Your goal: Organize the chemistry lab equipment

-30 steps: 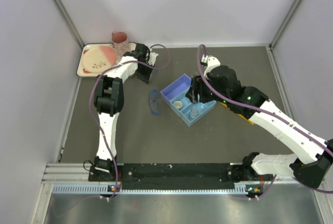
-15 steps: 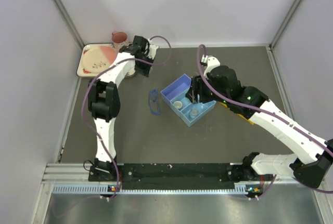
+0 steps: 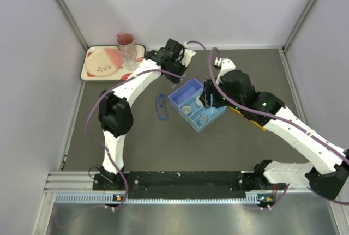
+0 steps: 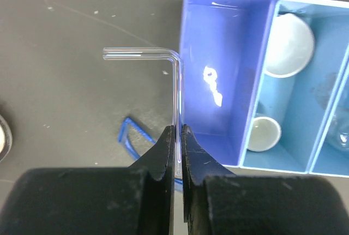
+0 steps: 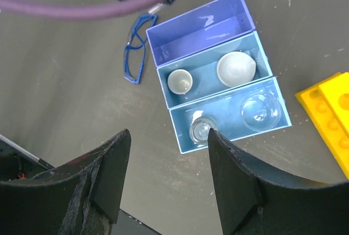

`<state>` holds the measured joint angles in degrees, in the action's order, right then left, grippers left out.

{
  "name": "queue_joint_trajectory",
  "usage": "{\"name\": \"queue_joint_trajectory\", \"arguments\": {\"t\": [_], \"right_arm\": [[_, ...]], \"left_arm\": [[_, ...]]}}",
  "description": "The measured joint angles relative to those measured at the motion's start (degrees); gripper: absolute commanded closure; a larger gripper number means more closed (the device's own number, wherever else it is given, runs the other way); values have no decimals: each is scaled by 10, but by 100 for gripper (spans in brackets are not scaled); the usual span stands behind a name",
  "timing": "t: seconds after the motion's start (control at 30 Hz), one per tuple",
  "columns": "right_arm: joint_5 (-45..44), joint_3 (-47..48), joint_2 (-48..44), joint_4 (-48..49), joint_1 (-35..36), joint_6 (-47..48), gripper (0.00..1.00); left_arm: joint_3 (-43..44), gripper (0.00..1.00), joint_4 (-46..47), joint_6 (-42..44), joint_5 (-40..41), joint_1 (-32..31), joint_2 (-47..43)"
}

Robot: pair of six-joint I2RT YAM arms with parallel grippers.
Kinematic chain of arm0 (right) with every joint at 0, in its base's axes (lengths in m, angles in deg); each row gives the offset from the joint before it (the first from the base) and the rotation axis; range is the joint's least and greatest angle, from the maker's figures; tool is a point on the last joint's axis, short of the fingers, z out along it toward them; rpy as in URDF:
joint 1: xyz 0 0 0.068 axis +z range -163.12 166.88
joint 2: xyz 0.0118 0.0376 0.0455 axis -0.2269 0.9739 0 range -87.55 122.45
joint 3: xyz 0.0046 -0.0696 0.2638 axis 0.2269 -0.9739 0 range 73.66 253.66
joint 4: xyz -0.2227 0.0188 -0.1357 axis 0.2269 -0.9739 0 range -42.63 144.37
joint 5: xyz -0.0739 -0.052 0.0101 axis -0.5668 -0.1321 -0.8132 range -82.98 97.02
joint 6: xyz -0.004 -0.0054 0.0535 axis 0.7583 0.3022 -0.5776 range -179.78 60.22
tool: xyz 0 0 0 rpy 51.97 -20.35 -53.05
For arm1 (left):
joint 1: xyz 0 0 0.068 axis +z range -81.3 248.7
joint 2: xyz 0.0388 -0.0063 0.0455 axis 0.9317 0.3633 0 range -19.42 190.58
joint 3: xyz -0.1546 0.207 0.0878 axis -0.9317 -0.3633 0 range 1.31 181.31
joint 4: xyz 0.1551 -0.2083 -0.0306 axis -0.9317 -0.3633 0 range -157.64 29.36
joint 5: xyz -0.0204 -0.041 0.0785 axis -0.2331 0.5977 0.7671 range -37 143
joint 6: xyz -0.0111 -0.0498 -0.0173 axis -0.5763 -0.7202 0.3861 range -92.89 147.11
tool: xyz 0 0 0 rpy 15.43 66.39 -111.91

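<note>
My left gripper (image 4: 176, 131) is shut on a thin bent glass rod (image 4: 175, 82), whose short arm points left. It hangs over the dark table beside the empty purple compartment of the blue divided tray (image 4: 229, 55). In the top view that gripper (image 3: 177, 61) sits just beyond the tray (image 3: 185, 93). The middle compartment holds two white round dishes (image 5: 180, 80) (image 5: 236, 68). The near one holds a small clear beaker (image 5: 202, 130) and a round glass piece (image 5: 260, 110). My right gripper (image 5: 168, 132) is open and empty above the tray's right side. Blue-rimmed goggles (image 3: 161, 107) lie left of the tray.
The yellow holed rack (image 5: 327, 109) lies right of the tray, mostly under my right arm in the top view. A cream patterned tray (image 3: 103, 63) with a plate, a pink mug (image 3: 126, 41) and a clear tumbler (image 3: 130, 55) occupy the far left corner.
My left arm has swung right, from beside the cream tray to the blue tray's far side, with the rod in its jaws. The right arm has barely moved.
</note>
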<state>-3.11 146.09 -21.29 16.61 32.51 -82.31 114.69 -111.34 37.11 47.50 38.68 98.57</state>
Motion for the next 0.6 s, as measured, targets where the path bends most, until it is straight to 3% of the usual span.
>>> {"name": "queue_joint_trajectory", "arguments": {"t": [0.6], "right_arm": [[-26,-19,-82,-37,0,-2,40]], "left_arm": [[-51,100,30,-21,-24,-33,8]]}}
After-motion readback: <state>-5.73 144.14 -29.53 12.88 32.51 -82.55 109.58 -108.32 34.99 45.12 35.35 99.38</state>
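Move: The bent glass tube is already pinched in my left hand. The empty purple compartment it is bound for has its middle about 2 cm ahead, 6 cm to the right and 12 cm below. The large white dish lies some 3 cm back and 13 cm right, the small white cup 8 cm back and 6 cm right, and the blue glasses 5 cm back and 5 cm left. From my empty right hand the purple compartment is about 17 cm ahead, 8 cm left and 24 cm down. Keeping the tube pinched, I ease my left hand right and back about 4 cm in all, until the tube is over the purple compartment. I nearly pause there, then start sinking towards it, some 3 cm down with a slight further drift back. Meanwhile I draw my open right hand some 4 cm right and back, rising a couple of centimetres, away from the box. ##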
